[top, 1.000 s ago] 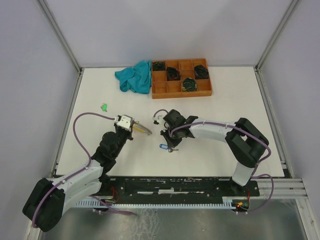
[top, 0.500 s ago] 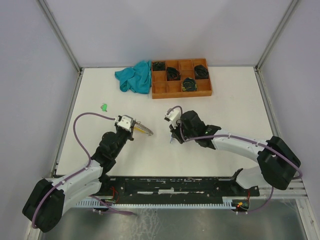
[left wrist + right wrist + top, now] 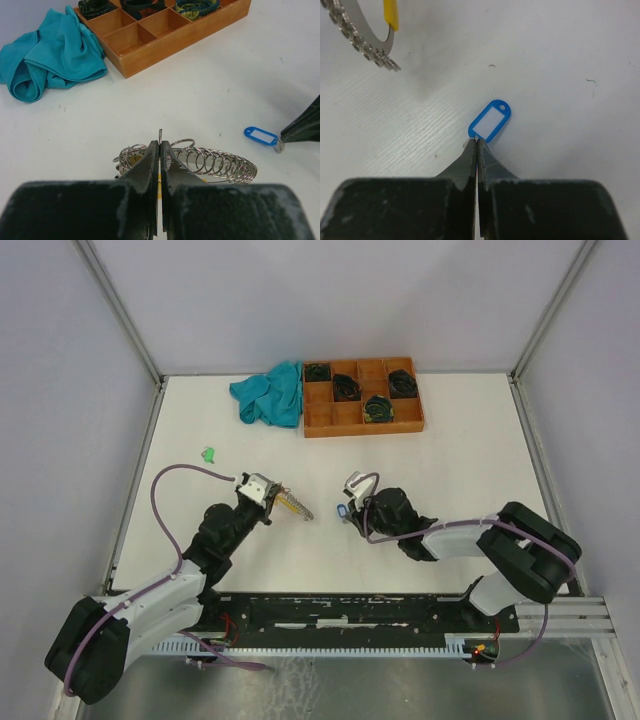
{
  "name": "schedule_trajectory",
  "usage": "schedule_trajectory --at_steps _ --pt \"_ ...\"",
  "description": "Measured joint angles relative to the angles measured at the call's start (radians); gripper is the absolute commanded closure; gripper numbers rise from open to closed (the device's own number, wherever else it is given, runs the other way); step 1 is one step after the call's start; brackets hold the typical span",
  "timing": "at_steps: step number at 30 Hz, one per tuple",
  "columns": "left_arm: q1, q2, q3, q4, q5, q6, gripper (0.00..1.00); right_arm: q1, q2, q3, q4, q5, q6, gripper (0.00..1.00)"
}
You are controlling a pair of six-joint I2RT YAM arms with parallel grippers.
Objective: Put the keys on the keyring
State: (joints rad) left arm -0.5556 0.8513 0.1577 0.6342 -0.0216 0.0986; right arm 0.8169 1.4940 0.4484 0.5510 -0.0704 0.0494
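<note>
My left gripper (image 3: 274, 496) (image 3: 160, 143) is shut on the keyring (image 3: 293, 505) (image 3: 205, 162), a silvery loop with a yellow segment and several small rings strung along it, held well above the table. To its right, my right gripper (image 3: 350, 510) (image 3: 477, 141) is shut on the metal end of a blue-tagged key; its blue tag (image 3: 342, 509) (image 3: 490, 120) (image 3: 260, 135) sticks out past the fingertips, low over the table. An end of the keyring (image 3: 365, 31) shows at the top left of the right wrist view. A green-tagged key (image 3: 209, 454) lies alone at the far left.
An orange-brown compartment tray (image 3: 360, 428) (image 3: 175, 45) with black coiled bundles stands at the back. A teal cloth (image 3: 270, 393) (image 3: 55, 55) lies bunched against its left side. Purple cables loop from both wrists.
My right arm has swung its elbow outward and carried the blue-tagged key a short way, low over the table. My left gripper has shifted slightly right with the keyring.
</note>
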Motion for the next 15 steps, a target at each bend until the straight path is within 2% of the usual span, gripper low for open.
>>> schedule_trajectory --at_steps 3,9,12,15 --pt "0.0 0.006 0.0 0.006 0.009 0.0 0.97 -0.001 0.076 -0.008 0.109 0.008 0.006 0.98" --pt "0.0 0.008 0.0 0.008 0.024 0.0 0.97 0.002 0.198 -0.023 0.311 0.013 0.012 0.79" --pt "0.0 0.008 0.0 0.011 0.024 0.0 0.97 0.006 0.196 -0.033 0.309 0.012 0.014 0.73" --pt "0.0 0.008 0.0 0.011 0.024 0.0 0.97 0.006 0.15 -0.01 0.19 0.01 0.014 0.65"
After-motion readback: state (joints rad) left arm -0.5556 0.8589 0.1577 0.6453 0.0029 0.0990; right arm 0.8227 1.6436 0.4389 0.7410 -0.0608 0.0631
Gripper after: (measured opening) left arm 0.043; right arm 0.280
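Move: The right hand already pinches the key with the blue tag and takes it to a bare patch of table about 1 cm ahead, 1 cm to its left and some 3 cm below; the blue tag sticks out roughly 2 cm ahead, 2 cm left and 2 cm lower. The keyring, held up by the left hand, hangs about 11 cm to the left, 2 cm ahead and 7 cm higher. For the left hand, that patch lies some 16 cm right, 2 cm back and 12 cm down. The right hand sinks about 2 cm while easing roughly 2 cm forward and to its left, carrying the blue-tagged key down onto the bare table towards the hanging keyring. Near the bottom its shut fingers open to about a quarter and let go of the key, then the hand draws back by less than 1 cm, staying low with its fingertips right over the key. ##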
